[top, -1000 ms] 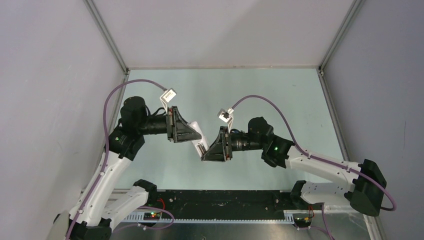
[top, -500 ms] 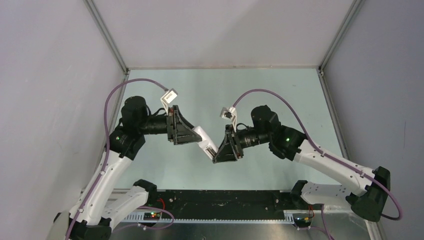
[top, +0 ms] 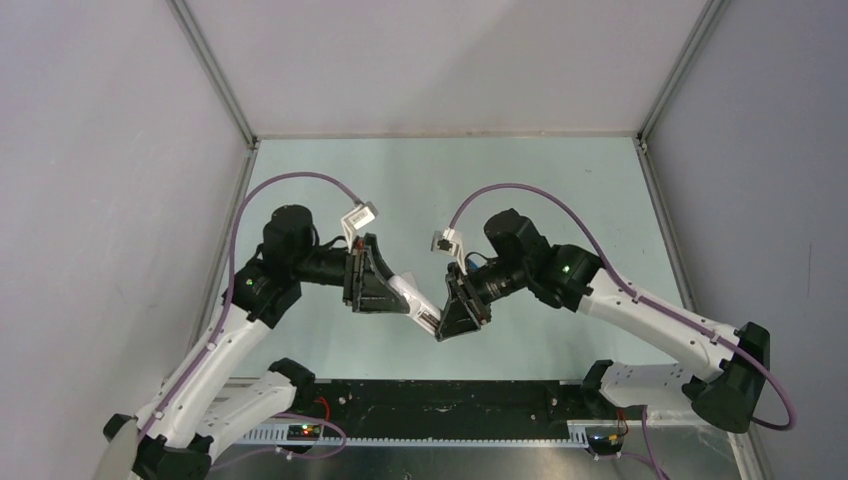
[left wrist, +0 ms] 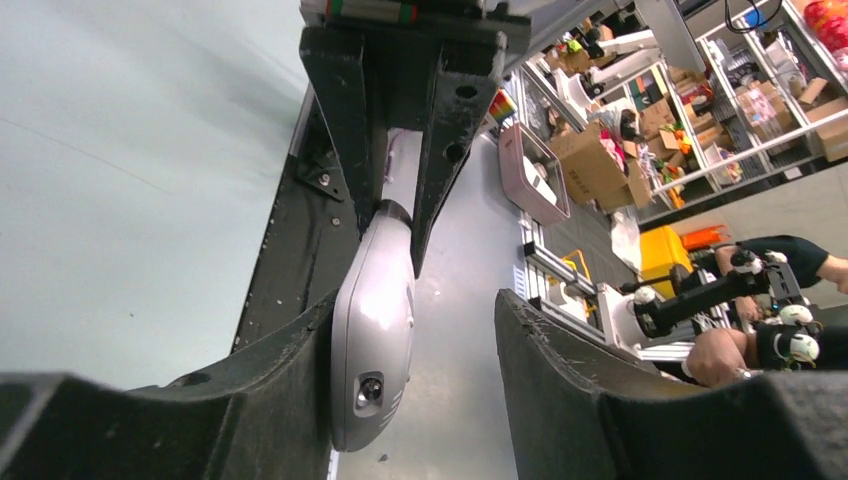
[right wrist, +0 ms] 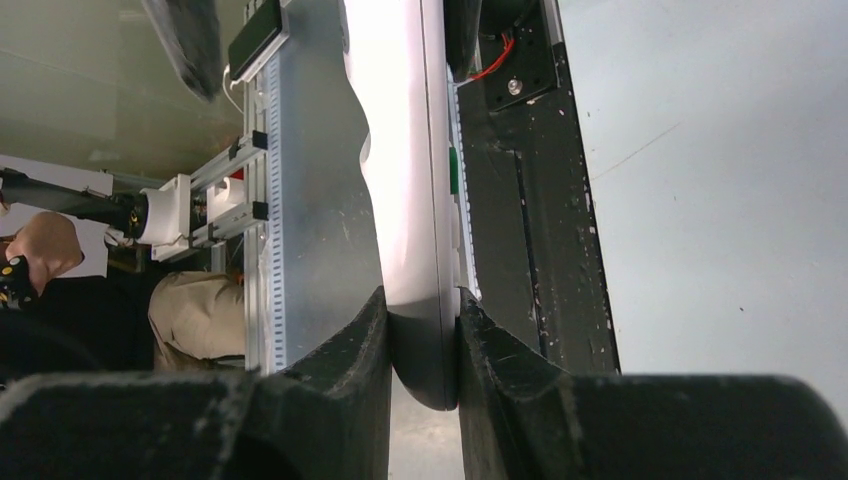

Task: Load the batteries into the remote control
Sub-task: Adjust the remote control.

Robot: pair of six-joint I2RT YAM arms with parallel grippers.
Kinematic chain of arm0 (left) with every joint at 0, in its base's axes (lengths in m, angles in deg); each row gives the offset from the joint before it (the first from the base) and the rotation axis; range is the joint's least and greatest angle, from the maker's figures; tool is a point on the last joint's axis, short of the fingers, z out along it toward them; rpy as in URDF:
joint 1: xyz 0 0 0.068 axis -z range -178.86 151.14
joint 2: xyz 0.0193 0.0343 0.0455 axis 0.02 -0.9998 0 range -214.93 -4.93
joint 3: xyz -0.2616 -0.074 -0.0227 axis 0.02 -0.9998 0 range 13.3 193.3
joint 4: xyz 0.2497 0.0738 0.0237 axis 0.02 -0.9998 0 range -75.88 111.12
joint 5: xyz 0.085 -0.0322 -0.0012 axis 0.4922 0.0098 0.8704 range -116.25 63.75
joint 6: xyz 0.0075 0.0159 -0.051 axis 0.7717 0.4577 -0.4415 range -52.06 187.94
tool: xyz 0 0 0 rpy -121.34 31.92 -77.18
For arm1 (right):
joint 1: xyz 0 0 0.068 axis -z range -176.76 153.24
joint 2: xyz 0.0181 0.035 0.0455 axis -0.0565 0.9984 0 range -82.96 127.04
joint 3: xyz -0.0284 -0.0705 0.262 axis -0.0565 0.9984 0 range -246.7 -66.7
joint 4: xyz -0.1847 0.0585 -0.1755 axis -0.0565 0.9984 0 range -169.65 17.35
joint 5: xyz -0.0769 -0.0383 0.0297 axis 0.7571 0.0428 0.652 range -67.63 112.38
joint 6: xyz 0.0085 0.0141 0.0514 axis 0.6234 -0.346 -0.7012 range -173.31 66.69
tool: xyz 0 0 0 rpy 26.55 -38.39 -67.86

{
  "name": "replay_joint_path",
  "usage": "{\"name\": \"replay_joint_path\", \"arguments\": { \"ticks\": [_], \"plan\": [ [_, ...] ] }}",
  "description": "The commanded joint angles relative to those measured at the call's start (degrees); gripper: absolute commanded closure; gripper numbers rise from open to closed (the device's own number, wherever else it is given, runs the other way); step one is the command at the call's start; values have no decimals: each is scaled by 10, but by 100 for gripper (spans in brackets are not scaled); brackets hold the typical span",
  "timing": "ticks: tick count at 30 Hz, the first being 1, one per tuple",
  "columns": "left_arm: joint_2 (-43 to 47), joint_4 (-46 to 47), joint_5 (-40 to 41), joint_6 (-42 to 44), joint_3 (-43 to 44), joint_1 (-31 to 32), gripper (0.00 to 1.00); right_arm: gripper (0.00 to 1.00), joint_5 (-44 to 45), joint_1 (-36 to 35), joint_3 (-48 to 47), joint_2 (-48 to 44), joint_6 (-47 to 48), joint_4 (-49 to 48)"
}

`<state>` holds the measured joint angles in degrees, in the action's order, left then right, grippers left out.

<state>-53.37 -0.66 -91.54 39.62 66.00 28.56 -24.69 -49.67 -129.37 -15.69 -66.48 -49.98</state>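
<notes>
The white remote control [top: 413, 296] hangs in the air between the two arms, above the near part of the table. My right gripper [top: 449, 318] is shut on one end of it; in the right wrist view both pads press its sides [right wrist: 422, 335] and the white body [right wrist: 400, 170] runs away from the camera. My left gripper [top: 392, 290] stands open around the other end. In the left wrist view the remote control [left wrist: 372, 325] lies against the left finger [left wrist: 285, 390], with a wide gap to the right finger [left wrist: 580, 390]. The batteries are out of view.
A pale green table top [top: 560, 190] lies inside grey enclosure walls. A black strip [top: 450, 398] with the arm bases runs along the near edge. Purple cables [top: 300, 180] loop over both wrists. Beyond the table edge the left wrist view shows shelves and boxes [left wrist: 600, 160].
My left gripper has opened its jaws on the remote. Both grippers, with the remote between them, have shifted to the right and toward the near edge.
</notes>
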Motion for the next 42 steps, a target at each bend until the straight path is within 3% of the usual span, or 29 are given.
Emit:
{"name": "replay_joint_path", "arguments": {
  "ticks": [1, 10, 12, 17, 19, 20, 21, 22, 24, 26, 32, 39, 42],
  "plan": [
    [6, 7, -18, 16, -14, 18, 42, 100, -14, 0, -44, 9, 26, 24],
    [-13, 7, 6, 13, -20, 38, 48, 100, -13, 1, -55, 20, 42, 47],
    [-20, 7, 8, 14, -19, 43, 55, 100, -9, 1, -56, 22, 43, 52],
    [-27, 7, 11, 15, -20, 49, 91, 100, 1, 6, -56, 21, 28, 48],
    [-27, 7, 16, 16, -20, 49, 99, 100, 4, 14, -56, 16, 17, 43],
    [-26, 7, 22, 18, -17, 49, 99, 97, 6, 19, -55, 14, 8, 37],
    [-25, 7, 27, 20, -15, 49, 100, 86, 6, 22, -55, 9, 3, 34],
    [-20, 7, 46, 24, -6, 49, 100, 58, 7, 26, -55, 5, -4, 26],
    [-9, 7, 80, 24, 9, 49, 100, 17, 41, 29, -54, -17, -12, 12],
    [-1, 7, 115, 23, 27, 49, 100, 3, 81, 30, -47, -46, -16, -3],
    [20, 8, 222, 11, 77, 49, 100, 1, 217, 55, -29, -121, -119, -69],
    [69, 71, 362, 15, 65, 63, 100, 1, 477, 42, 75, -190, -520, -186],
    [80, 131, 391, 26, 44, 82, 100, 1, 565, 15, 96, -184, -633, -221]
  ]
}}
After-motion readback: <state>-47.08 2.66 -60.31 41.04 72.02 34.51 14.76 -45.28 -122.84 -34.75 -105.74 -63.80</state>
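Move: The remote, already pinched at its far end by the right fingers, reaches between the open left fingers: its middle lies about 5 cm right of the left hand, 3 cm back and 2 cm below. From the right hand that middle is roughly 4 cm forward, 4 cm left and 2 cm up. On the table some 28 cm below the left hand, the battery cover lies about 20 cm ahead, straight out, and the blue battery about 24 cm ahead and 16 cm right. Ease the left gripper down about 3 cm and close it on the near end of the remote while the right hand keeps its hold. Then open the right fingers wide, let go, and draw that hand forward, up and a little right, swinging clockwise some 50 degrees; meanwhile lift the left hand with the remote about 8 cm and forward, turning it counter-clockwise. ##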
